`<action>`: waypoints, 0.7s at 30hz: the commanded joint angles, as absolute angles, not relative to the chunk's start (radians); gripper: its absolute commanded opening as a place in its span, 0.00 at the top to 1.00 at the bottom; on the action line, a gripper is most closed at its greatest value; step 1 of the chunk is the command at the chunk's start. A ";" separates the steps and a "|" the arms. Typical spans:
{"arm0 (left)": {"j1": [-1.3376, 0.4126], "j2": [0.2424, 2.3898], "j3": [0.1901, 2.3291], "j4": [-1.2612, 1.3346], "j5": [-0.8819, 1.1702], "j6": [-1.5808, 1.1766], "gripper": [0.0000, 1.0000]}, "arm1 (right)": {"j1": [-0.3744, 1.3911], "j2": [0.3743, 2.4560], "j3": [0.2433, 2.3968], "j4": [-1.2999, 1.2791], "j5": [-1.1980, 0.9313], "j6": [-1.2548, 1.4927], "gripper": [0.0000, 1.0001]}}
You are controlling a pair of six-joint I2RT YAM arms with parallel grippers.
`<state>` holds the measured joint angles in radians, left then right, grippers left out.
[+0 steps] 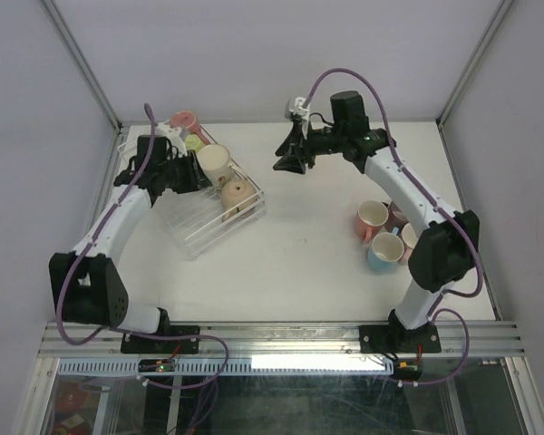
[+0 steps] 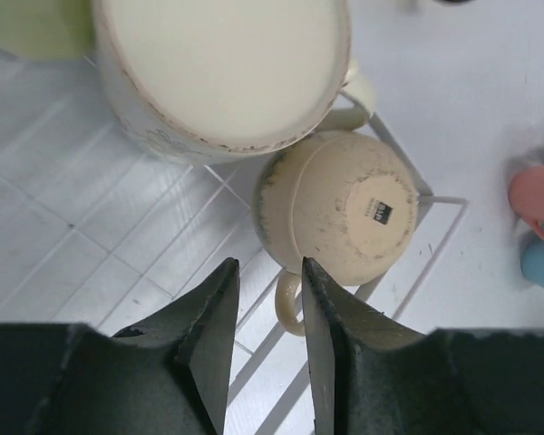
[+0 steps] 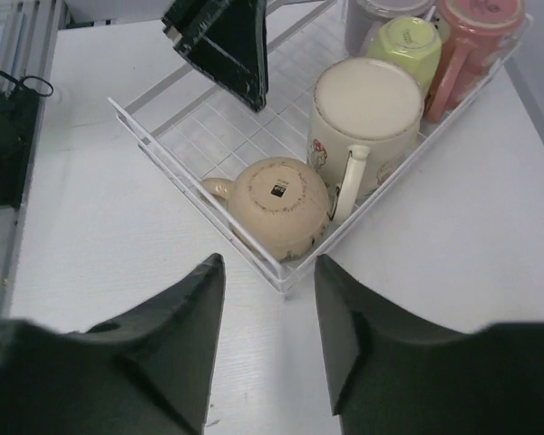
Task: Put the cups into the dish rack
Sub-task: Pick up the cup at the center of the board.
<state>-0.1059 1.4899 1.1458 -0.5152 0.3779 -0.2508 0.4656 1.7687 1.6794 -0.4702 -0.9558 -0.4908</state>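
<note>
The clear dish rack (image 1: 195,227) (image 3: 163,149) lies at the left. Inside it are a beige cup (image 1: 235,195) (image 2: 344,204) (image 3: 276,204) standing upside down, a big cream cup (image 1: 215,161) (image 2: 218,63) (image 3: 367,104), a yellow-green cup (image 3: 406,41) and a pink cup (image 1: 183,120) (image 3: 476,36). My left gripper (image 1: 202,178) (image 2: 269,265) hangs open over the rack, with the beige cup's handle (image 2: 290,304) lying well beyond its tips. My right gripper (image 1: 286,163) (image 3: 268,260) is open and empty above the table, just off the rack's near corner.
Several more cups stand grouped on the table by the right arm: a pink one with a cream inside (image 1: 373,219), a light blue one (image 1: 384,251) and a mauve one (image 1: 399,213). A lilac-grey cup (image 3: 367,14) sits at the rack's far end.
</note>
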 commanded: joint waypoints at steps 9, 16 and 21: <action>-0.106 1.129 1.081 -0.038 0.126 -0.301 0.02 | 0.288 1.416 1.381 -0.442 -0.969 -0.637 0.12; -0.100 1.160 1.095 0.051 0.253 -0.449 0.01 | 0.091 1.306 1.290 -0.551 -0.914 -0.645 0.14; -0.101 1.167 1.052 0.156 0.306 -0.558 0.01 | -0.030 1.278 1.283 -0.760 -0.812 -0.753 0.14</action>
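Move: The yellow cup, alone near the board's centre and hidden under the right arm, is about 20 cm ahead of the right gripper, 5 cm to its right and 23 cm below. The pink cup stands roughly 21 cm right and 3 cm back, the upturned tan cup in the rack 13 cm left and 3 cm ahead. From the left gripper, the yellow cup is about 20 cm ahead, 23 cm right and 10 cm lower. Swing the empty right gripper about 19 cm to the right, from beside the rack to above the pink cup, spreading its fingers wide and turning it clockwise some 25 degrees. Meanwhile raise the left gripper about 19 cm clear of the rack, tipping its fingers up roughly 40 degrees and opening them fully. ##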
